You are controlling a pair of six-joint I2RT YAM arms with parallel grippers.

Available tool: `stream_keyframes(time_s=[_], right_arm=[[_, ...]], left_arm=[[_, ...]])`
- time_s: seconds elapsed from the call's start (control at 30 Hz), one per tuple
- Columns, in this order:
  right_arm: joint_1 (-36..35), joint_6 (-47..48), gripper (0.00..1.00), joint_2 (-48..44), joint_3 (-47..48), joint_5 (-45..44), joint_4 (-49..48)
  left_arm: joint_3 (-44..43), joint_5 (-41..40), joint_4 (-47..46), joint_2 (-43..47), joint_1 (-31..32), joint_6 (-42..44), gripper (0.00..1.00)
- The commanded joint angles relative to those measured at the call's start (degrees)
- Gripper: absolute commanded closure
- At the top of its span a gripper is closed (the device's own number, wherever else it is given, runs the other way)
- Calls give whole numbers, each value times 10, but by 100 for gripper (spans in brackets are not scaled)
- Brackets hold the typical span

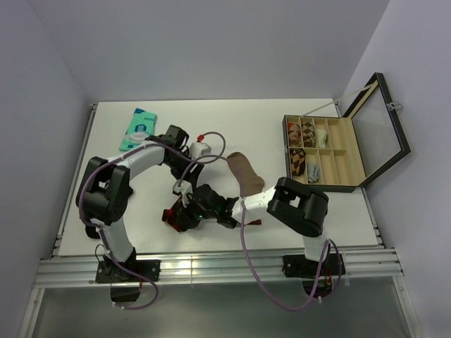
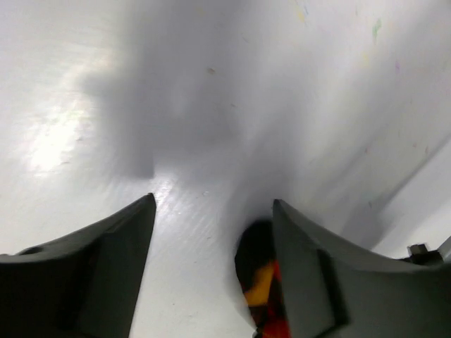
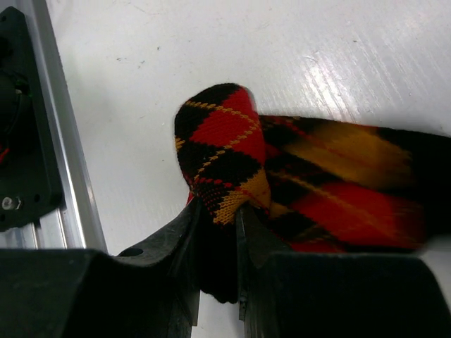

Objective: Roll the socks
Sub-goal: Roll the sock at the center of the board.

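The black argyle sock (image 3: 317, 183), with red and yellow diamonds, lies on the white table near the front edge, its end folded up. My right gripper (image 3: 218, 211) is shut on that folded end. From above, the same sock (image 1: 171, 215) shows just left of the right gripper (image 1: 182, 215). My left gripper (image 2: 213, 201) is open above bare table, just behind the sock. A bit of the sock (image 2: 259, 278) shows beside its right finger (image 2: 310, 274), between the fingers. The tan-brown sock (image 1: 244, 170) lies flat at mid-table, apart from both grippers.
A teal flat packet (image 1: 137, 129) lies at the back left. An open compartment box (image 1: 347, 163) holding rolled socks stands at the right, its glass lid (image 1: 380, 127) raised. The table's metal rail (image 3: 63, 141) runs close to the right gripper.
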State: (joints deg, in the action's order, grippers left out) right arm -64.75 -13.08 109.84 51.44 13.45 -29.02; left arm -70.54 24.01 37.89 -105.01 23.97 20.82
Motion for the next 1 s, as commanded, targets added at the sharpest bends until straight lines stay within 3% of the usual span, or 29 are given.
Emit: stream_keyframes(time_s=[0.0, 0.03, 0.23, 0.4, 0.6, 0.97], right_arm=[[4, -13, 100, 65, -42, 32, 161], [6, -12, 100, 67, -41, 36, 163], [23, -10, 100, 73, -38, 75, 171], [49, -1, 100, 78, -7, 95, 227], [62, 19, 100, 108, 61, 128, 318], [95, 43, 100, 162, 166, 177, 463]], left_arm=[[-28, -5, -73, 47, -23, -21, 25], [-31, -8, -72, 50, -27, -20, 22], [-17, 2, -73, 102, -66, -1, 25], [15, -4, -60, 175, -93, 69, 27], [146, -34, -87, 350, -94, 157, 26], [289, -11, -55, 524, -93, 294, 15]])
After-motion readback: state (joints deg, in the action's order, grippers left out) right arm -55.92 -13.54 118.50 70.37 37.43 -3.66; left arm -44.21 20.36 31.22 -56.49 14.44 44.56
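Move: The left hand, empty, hovers low just past the free end of the argyle sock, whose middle lies about 10 cm back, level left to right and some 3 cm lower. The right hand already pinches the sock's rolled near end, the loose length's middle being 5 cm ahead. The brown sock lies about 20 cm right and 5 cm back of the left hand; the green pack stands some 15 cm ahead and 16 cm left of it. The right hand keeps its pinch on the sock's rolled end and stays almost in place, creeping only about 1 cm forward while it rolls forward about its fingers by some 20 degrees and swings slightly counter-clockwise. Meanwhile the left hand draws away from the sock, first forward and up about 5 cm with its fingers opening wider, then climbing on and swinging left and back over the table, to end roughly 11 cm higher and 10 cm farther left, its fingers tilting back towards the base. ##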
